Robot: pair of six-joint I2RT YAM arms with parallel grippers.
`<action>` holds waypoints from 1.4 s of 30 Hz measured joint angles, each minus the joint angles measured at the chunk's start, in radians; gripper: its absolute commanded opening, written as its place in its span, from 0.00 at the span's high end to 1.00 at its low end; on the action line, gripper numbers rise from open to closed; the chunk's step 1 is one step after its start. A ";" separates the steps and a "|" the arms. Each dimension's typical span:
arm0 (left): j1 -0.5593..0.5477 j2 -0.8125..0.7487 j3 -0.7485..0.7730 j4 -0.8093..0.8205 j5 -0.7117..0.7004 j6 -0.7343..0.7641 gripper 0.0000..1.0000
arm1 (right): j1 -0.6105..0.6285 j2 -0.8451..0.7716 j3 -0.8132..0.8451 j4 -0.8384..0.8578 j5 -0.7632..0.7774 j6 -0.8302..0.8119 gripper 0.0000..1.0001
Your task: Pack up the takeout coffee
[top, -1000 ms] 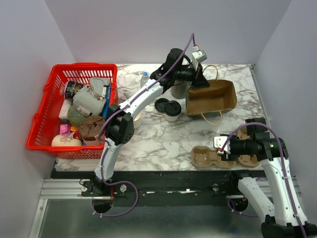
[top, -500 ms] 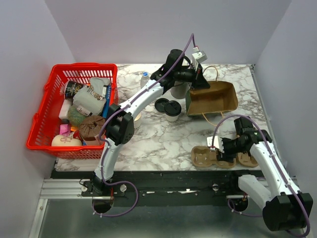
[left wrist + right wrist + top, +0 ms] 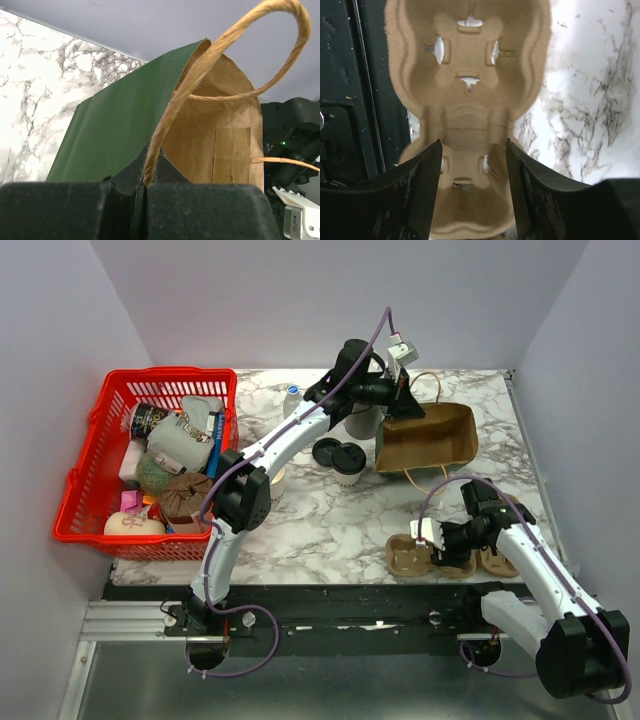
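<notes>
The takeout coffee [image 3: 349, 462], a cream cup with a black lid, stands mid-table left of the brown paper bag [image 3: 430, 437]. At the back, my left gripper [image 3: 400, 392] is shut on the bag's twine handle [image 3: 165, 125], holding the bag's mouth [image 3: 220, 135] open. My right gripper [image 3: 443, 550] hovers low over the brown pulp cup carrier [image 3: 410, 556] at the table's front edge. In the right wrist view its fingers [image 3: 426, 185] stand open [image 3: 472, 165] on either side of the carrier's near well [image 3: 470, 75], with no grip showing.
A loose black lid [image 3: 326, 451] and a grey cup [image 3: 362, 423] sit just behind the coffee. A red basket [image 3: 170, 373] full of goods fills the left side. A small bottle [image 3: 292, 395] stands at the back. The dark table edge [image 3: 350, 100] runs beside the carrier.
My right gripper was already over the carrier and has come down lower towards it. The left arm, bag and coffee have not moved.
</notes>
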 measured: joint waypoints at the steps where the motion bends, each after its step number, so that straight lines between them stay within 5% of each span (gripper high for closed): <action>1: 0.000 0.000 0.000 0.000 0.000 0.000 1.00 | 0.010 0.002 -0.002 0.004 0.002 0.007 0.41; 21: 0.000 0.000 0.000 0.003 0.000 -0.008 1.00 | 0.097 0.039 -0.005 0.053 0.034 0.112 0.48; 34: 0.000 0.000 0.000 0.008 0.002 -0.013 1.00 | 0.115 0.009 0.011 0.051 0.078 0.173 0.63; 42: 0.000 0.000 0.007 -0.020 0.015 0.024 1.00 | 0.115 -0.162 0.320 -0.081 0.089 0.231 0.67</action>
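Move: The neck of the cup carrier lies just beyond my right fingertips, about 2 cm to the left and 2 cm below, level fore and aft. A second carrier sits some 13 cm to my right hand's right and 6 cm farther out; the open bag stands about 22 cm ahead and 3 cm left of it. From my left hand, at the bag's handle, the carrier is roughly 25 cm back, 9 cm right and 26 cm below. I ease my right hand about 1 cm left and slightly down while my half-open fingers close on the carrier's narrow neck, one finger on its near side and one on its far side. With it pinched, I go quickly up about 12 cm and some 3 cm forward towards the bag, swinging my fingertips forward about 15 degrees. ##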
